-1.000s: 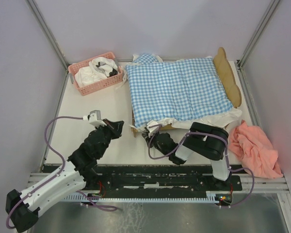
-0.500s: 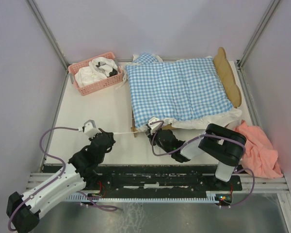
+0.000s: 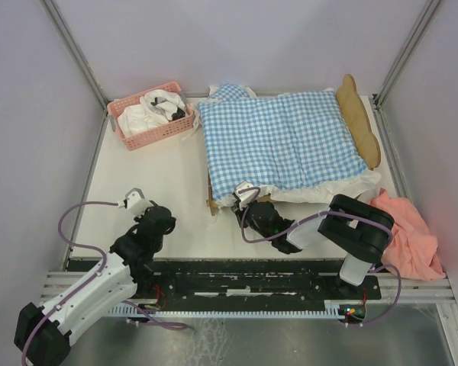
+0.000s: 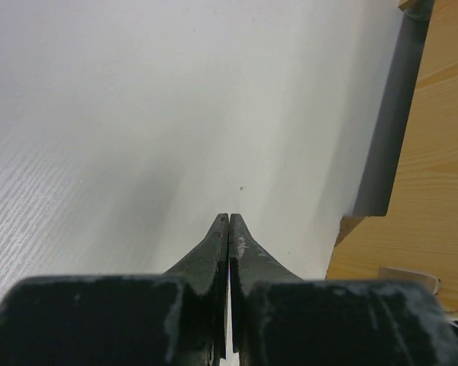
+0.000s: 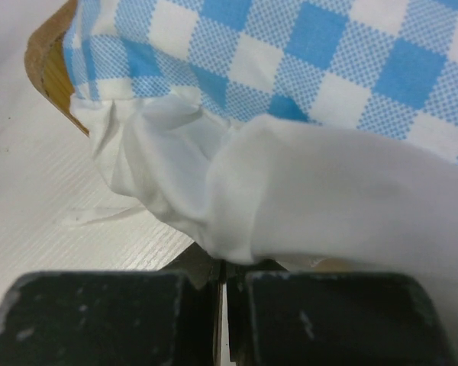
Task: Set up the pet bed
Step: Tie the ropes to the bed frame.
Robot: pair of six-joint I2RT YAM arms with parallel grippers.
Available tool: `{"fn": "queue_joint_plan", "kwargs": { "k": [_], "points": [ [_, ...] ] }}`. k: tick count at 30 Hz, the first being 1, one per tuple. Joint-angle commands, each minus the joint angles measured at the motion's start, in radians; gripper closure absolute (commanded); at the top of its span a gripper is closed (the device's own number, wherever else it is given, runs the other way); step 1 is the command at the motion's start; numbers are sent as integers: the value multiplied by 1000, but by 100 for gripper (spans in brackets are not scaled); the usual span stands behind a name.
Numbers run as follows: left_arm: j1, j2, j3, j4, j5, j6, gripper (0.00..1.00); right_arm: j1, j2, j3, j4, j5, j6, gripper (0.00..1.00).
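Observation:
The pet bed (image 3: 360, 122) lies at the back right of the white table, its wavy wooden headboard on the right. Blue-white gingham bedding (image 3: 278, 141) covers it, and a white ruffle (image 3: 328, 187) hangs over the front rail. My right gripper (image 3: 241, 198) is shut at the bed's front left corner. In the right wrist view the right gripper (image 5: 221, 268) has its tips tucked under the ruffle (image 5: 290, 198), beside the wooden corner (image 5: 42, 61). My left gripper (image 3: 166, 219) is shut and empty over bare table; in its own view the left gripper (image 4: 229, 219) has the bed's wood (image 4: 443, 191) to its right.
A pink basket (image 3: 164, 131) with white cloths stands at the back left. A peach cloth (image 3: 401, 229) lies crumpled at the right, next to the right arm. Metal frame posts and grey walls close in the table on three sides.
My left arm has drawn back to the left and toward its base, away from the bed. The right arm's elbow has swung right while its gripper stayed at the bed's corner.

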State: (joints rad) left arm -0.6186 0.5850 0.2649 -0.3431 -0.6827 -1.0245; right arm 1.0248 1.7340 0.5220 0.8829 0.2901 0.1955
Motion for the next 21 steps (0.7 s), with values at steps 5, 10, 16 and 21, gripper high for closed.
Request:
{"fn": "queue_joint_plan", "kwargs": {
  "k": [5,10,16,21],
  "points": [
    [17,3,-5,170,75,77,93,-40,-29,53,-36,-87,1,91],
    [17,-36,-6,248,152,175,65,-39,-82,63,-170,-186,32,79],
    [17,-28,23,387,335,326,47,-38,-266,97,-559,-362,55,58],
    [16,72,42,502,511,360,44,-38,-484,159,-863,-337,87,47]
  ]
}}
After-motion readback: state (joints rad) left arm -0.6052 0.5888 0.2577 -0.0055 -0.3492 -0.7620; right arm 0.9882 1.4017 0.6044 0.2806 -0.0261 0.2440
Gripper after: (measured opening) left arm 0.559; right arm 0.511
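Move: The near-left corner of the bed frame stands about 12 cm to the right of the left hand, some 5 cm farther out and 4 cm lower. For the right hand, the same corner is roughly 8 cm to the left and 3 cm ahead, at about hand height. From the left hand, the loose rope tail lies about 12 cm right, 2 cm ahead and 7 cm down. The white frill hangs some 2 cm ahead of the right fingertips, straight on. Opening from shut to about half, both grippers part company with where they stopped: the left swings some 7 cm right and 5 cm up towards the frame corner, turning clockwise about 20 degrees and tipping up a little. The right backs off about 5 cm towards the robot, then also rises, out from under the frill, its fingers tipping down and turning slightly counter-clockwise. ##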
